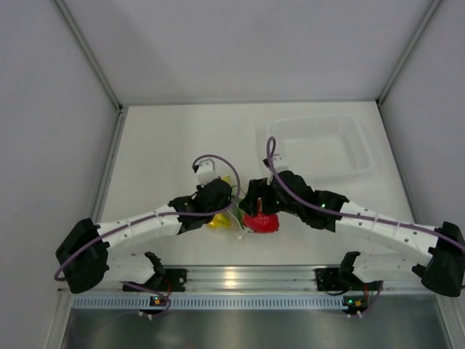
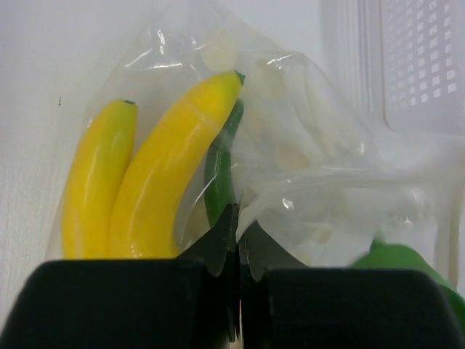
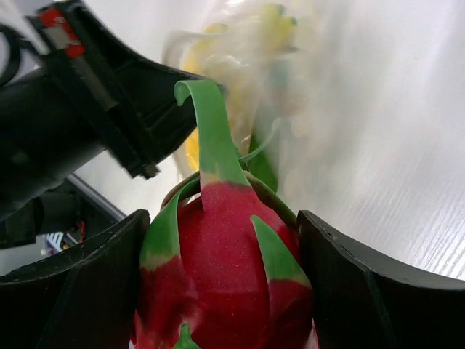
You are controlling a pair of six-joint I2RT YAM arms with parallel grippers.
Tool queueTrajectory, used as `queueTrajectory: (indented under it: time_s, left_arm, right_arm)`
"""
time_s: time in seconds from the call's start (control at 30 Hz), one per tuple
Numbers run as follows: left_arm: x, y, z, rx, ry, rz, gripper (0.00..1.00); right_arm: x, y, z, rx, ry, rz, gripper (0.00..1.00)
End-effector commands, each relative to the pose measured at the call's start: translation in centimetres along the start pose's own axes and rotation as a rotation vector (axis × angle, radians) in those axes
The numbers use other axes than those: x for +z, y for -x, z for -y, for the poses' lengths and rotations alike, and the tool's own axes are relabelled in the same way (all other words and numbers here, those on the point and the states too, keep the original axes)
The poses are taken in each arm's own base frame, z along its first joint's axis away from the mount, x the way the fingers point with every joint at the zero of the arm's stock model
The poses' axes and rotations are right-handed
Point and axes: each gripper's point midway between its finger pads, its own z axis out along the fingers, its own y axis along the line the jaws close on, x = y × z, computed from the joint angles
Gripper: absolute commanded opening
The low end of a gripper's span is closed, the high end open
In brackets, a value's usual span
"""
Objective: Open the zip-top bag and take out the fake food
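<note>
The clear zip-top bag [image 2: 305,153] lies crumpled on the table with the yellow banana bunch [image 2: 156,182] and a small green piece [image 2: 220,171] inside. My left gripper [image 2: 238,233] is shut on a fold of the bag's plastic. My right gripper [image 3: 221,243] holds the red fruit [image 3: 225,276], its black fingers [image 3: 341,283] pressing both sides. The fruit's green leaves point toward the bag [image 3: 247,51]. From above, the red fruit [image 1: 260,222] sits just right of the bag [image 1: 231,212], in the right gripper [image 1: 258,207].
A rigid clear plastic tray [image 1: 320,149] stands at the back right, its latticed wall [image 2: 414,65] close behind the bag. Grey walls enclose the table on three sides. The arms' bases and a metal rail run along the near edge.
</note>
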Motion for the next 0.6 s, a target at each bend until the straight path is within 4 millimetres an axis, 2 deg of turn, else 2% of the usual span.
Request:
queueTrajectory:
  time_s: [0.0, 0.07, 0.2, 0.27, 0.37, 0.57]
  left_arm:
    - [-0.4, 1.6, 0.6, -0.056, -0.009, 0.063, 0.00]
    - [-0.5, 2.0, 0.7, -0.070, -0.011, 0.075, 0.00]
    - [-0.9, 2.8, 0.6, -0.095, 0.000, 0.097, 0.00]
    - [-0.9, 2.8, 0.6, -0.092, 0.000, 0.097, 0.00]
    - [-0.9, 2.7, 0.8, -0.094, -0.005, 0.089, 0.00]
    - [-1.1, 2.5, 0.8, -0.089, -0.020, 0.076, 0.00]
  right_arm:
    - [-4.2, 5.6, -4.9, -0.051, 0.186, 0.112, 0.00]
    - [-4.8, 5.1, -4.2, -0.091, 0.169, 0.091, 0.00]
    - [-5.8, 3.7, -4.1, -0.156, 0.227, 0.015, 0.00]
    - [-5.9, 3.8, -3.4, -0.160, 0.217, 0.025, 0.00]
    - [-6.8, 5.8, -2.0, -0.131, 0.176, 0.105, 0.00]
    - [-8.4, 11.7, 3.6, -0.105, -0.075, 0.239, 0.00]
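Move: The white basket, where the red fruit in the right hand is to go, has its middle about 27 cm ahead of the right hand, some 23 cm to its right and 15 cm below. The bagged bananas lie roughly 12 cm to that hand's left, 4 cm ahead and 15 cm below. From the left hand, still pinching the bag's mouth, the basket's middle is about 21 cm ahead, 29 cm to the right and 8 cm below. The right hand, its half-open fingers keeping hold of the red fruit, first lifts about 5 cm, easing back a little, then swings some 5 cm to its right and nearly 4 cm forward, away from the bag and towards the basket, turning about 10 degrees counter-clockwise and then back. The left hand stays shut on the edge of the bag's mouth, rising only about 1 cm, to hold the bag back as the fruit leaves. ##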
